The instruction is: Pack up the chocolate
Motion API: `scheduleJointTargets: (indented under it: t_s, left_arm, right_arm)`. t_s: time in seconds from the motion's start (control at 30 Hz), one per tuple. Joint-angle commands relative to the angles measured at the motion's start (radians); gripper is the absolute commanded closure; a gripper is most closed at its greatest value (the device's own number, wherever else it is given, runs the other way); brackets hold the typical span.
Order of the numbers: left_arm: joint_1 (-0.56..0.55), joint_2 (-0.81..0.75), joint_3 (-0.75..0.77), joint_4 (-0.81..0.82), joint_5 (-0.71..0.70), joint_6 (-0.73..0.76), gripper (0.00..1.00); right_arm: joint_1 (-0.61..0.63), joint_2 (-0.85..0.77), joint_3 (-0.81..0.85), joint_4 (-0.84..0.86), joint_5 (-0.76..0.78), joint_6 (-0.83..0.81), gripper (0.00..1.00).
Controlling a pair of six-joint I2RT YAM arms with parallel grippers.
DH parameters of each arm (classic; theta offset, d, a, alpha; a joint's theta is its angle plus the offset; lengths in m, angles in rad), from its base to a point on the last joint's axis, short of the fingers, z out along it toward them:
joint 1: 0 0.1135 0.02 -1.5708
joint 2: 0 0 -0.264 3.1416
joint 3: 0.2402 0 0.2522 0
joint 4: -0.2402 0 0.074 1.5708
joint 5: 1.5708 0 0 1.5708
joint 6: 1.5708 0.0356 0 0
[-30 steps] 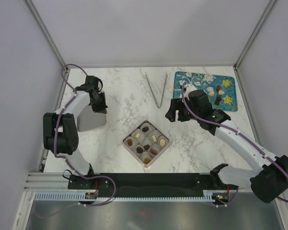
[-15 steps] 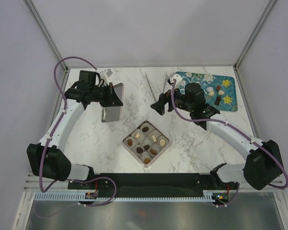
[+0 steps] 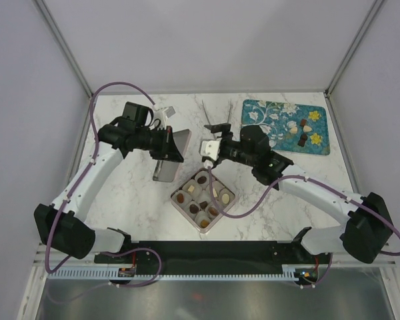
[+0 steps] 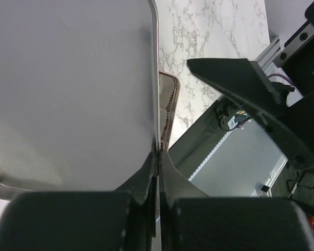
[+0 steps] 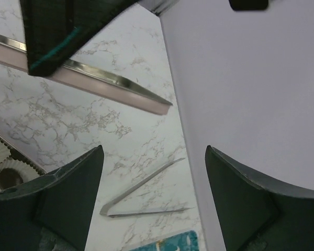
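Note:
The chocolate sits mostly in paper cups inside a square box point(image 3: 203, 199) at the table's middle; a few more pieces point(image 3: 304, 127) lie on the teal flowered mat point(image 3: 273, 110). My left gripper point(image 3: 171, 145) is shut on the edge of the box's metal lid point(image 3: 165, 171), holding it tilted in the air just left of the box. In the left wrist view the lid point(image 4: 68, 89) fills the left half, pinched between the fingers point(image 4: 146, 175). My right gripper point(image 3: 211, 144) hangs open and empty above the box's far corner, facing the lid point(image 5: 102, 78).
Metal tongs point(image 3: 218, 119) lie on the marble behind the box, also seen between my right fingers point(image 5: 141, 194). A cup with a dark chocolate point(image 5: 5, 177) shows at the right wrist view's left edge. White walls enclose the table.
My left arm has carried the lid rightward from the table's left side to beside the box. My right gripper has swung left from the mat to above the box, staying open.

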Motion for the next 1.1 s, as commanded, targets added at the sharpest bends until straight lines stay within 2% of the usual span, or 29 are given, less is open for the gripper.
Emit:
scheduleJointTargets:
  t_s: [0.0,0.1,0.3,0.57,0.63,0.73,0.83,0.87,0.97,1.07]
  left_arm:
    - [-0.009,-0.039,0.063,-0.012,0.056,0.04,0.98]
    - [-0.012,-0.039,0.069,-0.015,0.058,0.041,0.98]
    - [-0.02,-0.039,0.066,-0.024,0.073,0.051,0.98]
    - [-0.04,-0.025,0.061,-0.033,0.065,0.054,0.98]
    - [-0.045,-0.024,0.061,-0.033,0.064,0.055,0.98]
    - [-0.045,-0.022,0.066,-0.041,0.055,0.063,0.98]
    - [-0.045,-0.021,0.077,-0.05,0.03,0.065,0.98]
    - [-0.045,-0.019,0.087,-0.049,0.013,0.061,0.98]
    - [-0.046,-0.004,0.13,-0.049,-0.066,0.028,0.98]
    - [-0.042,0.015,0.204,-0.049,-0.163,-0.02,0.91]
  right_arm:
    - [0.073,0.008,0.04,0.014,0.091,-0.289,0.14]
    - [0.133,0.014,0.026,0.054,0.135,-0.357,0.17]
    - [0.207,0.055,0.05,0.017,0.21,-0.504,0.24]
    - [0.239,0.144,0.099,-0.02,0.252,-0.64,0.3]
    - [0.241,0.16,0.101,-0.007,0.257,-0.66,0.34]
    - [0.241,0.184,0.096,0.017,0.267,-0.682,0.43]
    - [0.242,0.19,0.092,0.034,0.269,-0.68,0.59]
    - [0.241,0.195,0.087,0.036,0.269,-0.683,0.7]
    - [0.242,0.201,0.064,0.071,0.28,-0.673,0.88]
    - [0.244,0.192,0.037,0.103,0.278,-0.631,0.99]
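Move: The right hand, fingers spread, has the near rim of the lid some 7 cm to its left, 1 cm back and 3 cm below. The left hand still pinches that rim, with the spot to be gripped about 4 cm ahead, 1 cm to its right and 1 cm higher. The chocolate box lies roughly 12 cm back, 1 cm left and 25 cm below the right hand; the tongs lie about 18 cm ahead, 4 cm right and 26 cm below it. The right fingers close around the lid's rim and pinch it beside the left fingertips, after the hand travels about 7 cm left towards it, sinking some 3 cm late on. On the way it swings briefly back and then forward again, its fingers tipping down and the wrist rolling, about 40 degrees in all. The left hand keeps hold, drifting slightly back and right and returning, ending about 2 cm higher. ##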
